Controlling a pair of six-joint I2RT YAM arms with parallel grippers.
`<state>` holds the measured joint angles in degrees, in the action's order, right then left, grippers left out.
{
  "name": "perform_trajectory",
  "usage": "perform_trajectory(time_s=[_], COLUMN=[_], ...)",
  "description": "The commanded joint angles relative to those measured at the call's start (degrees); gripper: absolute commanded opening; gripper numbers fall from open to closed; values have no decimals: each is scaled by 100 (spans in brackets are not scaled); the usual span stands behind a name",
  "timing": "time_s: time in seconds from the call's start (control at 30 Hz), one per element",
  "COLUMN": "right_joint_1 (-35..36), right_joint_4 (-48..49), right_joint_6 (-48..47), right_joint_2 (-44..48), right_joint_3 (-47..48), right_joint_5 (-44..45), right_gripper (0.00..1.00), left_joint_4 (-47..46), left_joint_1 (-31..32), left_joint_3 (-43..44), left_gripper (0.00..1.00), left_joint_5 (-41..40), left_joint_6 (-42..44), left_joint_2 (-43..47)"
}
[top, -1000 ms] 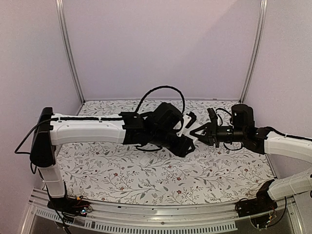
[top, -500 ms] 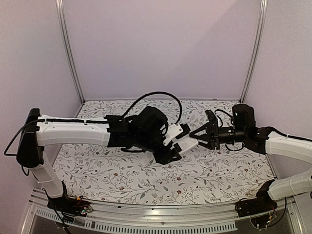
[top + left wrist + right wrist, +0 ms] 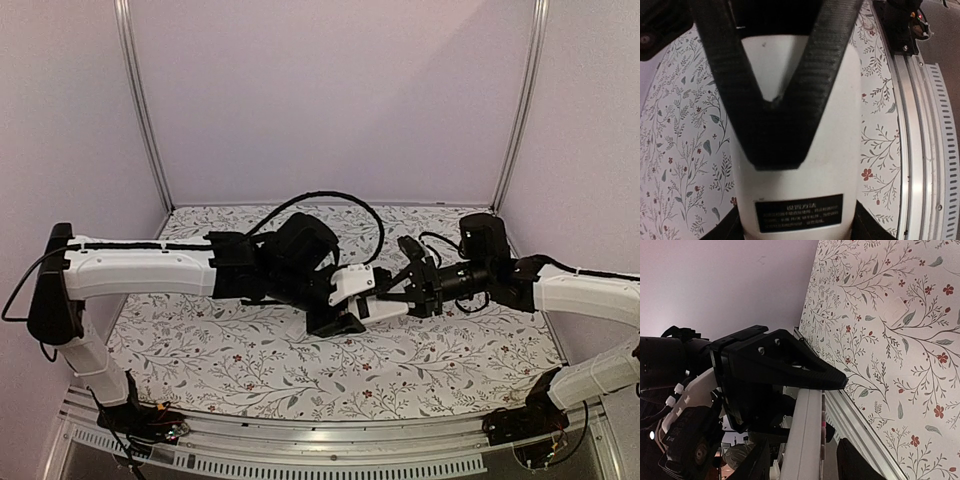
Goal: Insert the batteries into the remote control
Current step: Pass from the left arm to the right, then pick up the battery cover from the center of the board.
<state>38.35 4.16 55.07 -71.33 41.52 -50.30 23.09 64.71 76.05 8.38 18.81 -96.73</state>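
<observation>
My left gripper (image 3: 345, 305) is shut on the remote control (image 3: 378, 306), a slim white handset held above the table's middle. In the left wrist view its plain white back (image 3: 805, 165) with a black printed label fills the frame, pinched between the fingers of my left gripper (image 3: 799, 227). My right gripper (image 3: 402, 292) stands open around the remote's far end. In the right wrist view the remote (image 3: 805, 440) runs edge-on between the fingers of that right gripper (image 3: 807, 460), with gaps on both sides. The batteries are out of view.
A small flat white cover plate (image 3: 897, 310) lies on the floral tablecloth (image 3: 450, 350). The metal rail (image 3: 330, 440) runs along the table's near edge. Purple walls enclose the back and both sides.
My right gripper opened from shut and slid left around the remote's end. The left arm shifted and turned the remote toward it.
</observation>
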Motion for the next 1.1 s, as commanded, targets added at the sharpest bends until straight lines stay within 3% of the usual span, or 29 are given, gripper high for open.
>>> perform_trajectory(time_s=[0.0, 0.23, 0.4, 0.43, 0.5, 0.6, 0.67, 0.83, 1.07], right_joint_1=[98, 137, 138, 142, 129, 60, -28, -421, -782], right_joint_4=[-191, -236, -241, -247, -249, -250, -254, -305, -328], right_joint_6=[-198, -329, -356, -356, -377, -413, -450, -586, -759], right_joint_2=[-119, -290, -307, -304, -298, -265, -229, -32, 162], right_joint_3=[172, 214, 232, 229, 205, 125, 37, -266, -576], right_joint_5=[-123, -83, -32, -24, -19, -53, -74, -162, -230], right_gripper=[44, 31, 13, 8, 1, 0, 0, 0, 0], left_joint_4=[135, 142, 259, 283, 372, 335, 236, 159, 1116], left_joint_1=[-39, -37, -28, -28, -36, -101, -280, -979, -1603], left_joint_3=[238, 418, 592, 595, 551, 202, -155, -1049, -1124], left_gripper=[31, 31, 32, 37, 56, 78, 86, 94, 94], left_joint_5=[-28, -84, -119, -173, -288, -495, -372, 199, 299], left_joint_6=[206, 15, -119, -133, -44, 219, 505, 1358, 2855], left_joint_2=[-122, -265, -408, -419, -378, -70, 257, 870, 323])
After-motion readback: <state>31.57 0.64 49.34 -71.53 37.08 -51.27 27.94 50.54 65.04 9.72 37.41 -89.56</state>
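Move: The left gripper holds the remote by its battery end, the remote's middle about 4 cm to its right and level. The right fingers, some 6 cm to the left gripper's right and slightly higher, already straddle the remote loosely, its middle about 2 cm left of them and 1 cm lower. The small white cover on the table lies roughly 9 cm left, 7 cm ahead and 16 cm below the left gripper. Close the right fingers across the remote's thickness, pinching its two faces, while the left gripper keeps its hold. Then open the left fingers wide to let go of the remote's sides and pull that gripper away about 10 cm left, some 6 cm forward and a little down. As it clears, take the remote right and down in the right gripper, some 4 cm each way, with barely any turn. ##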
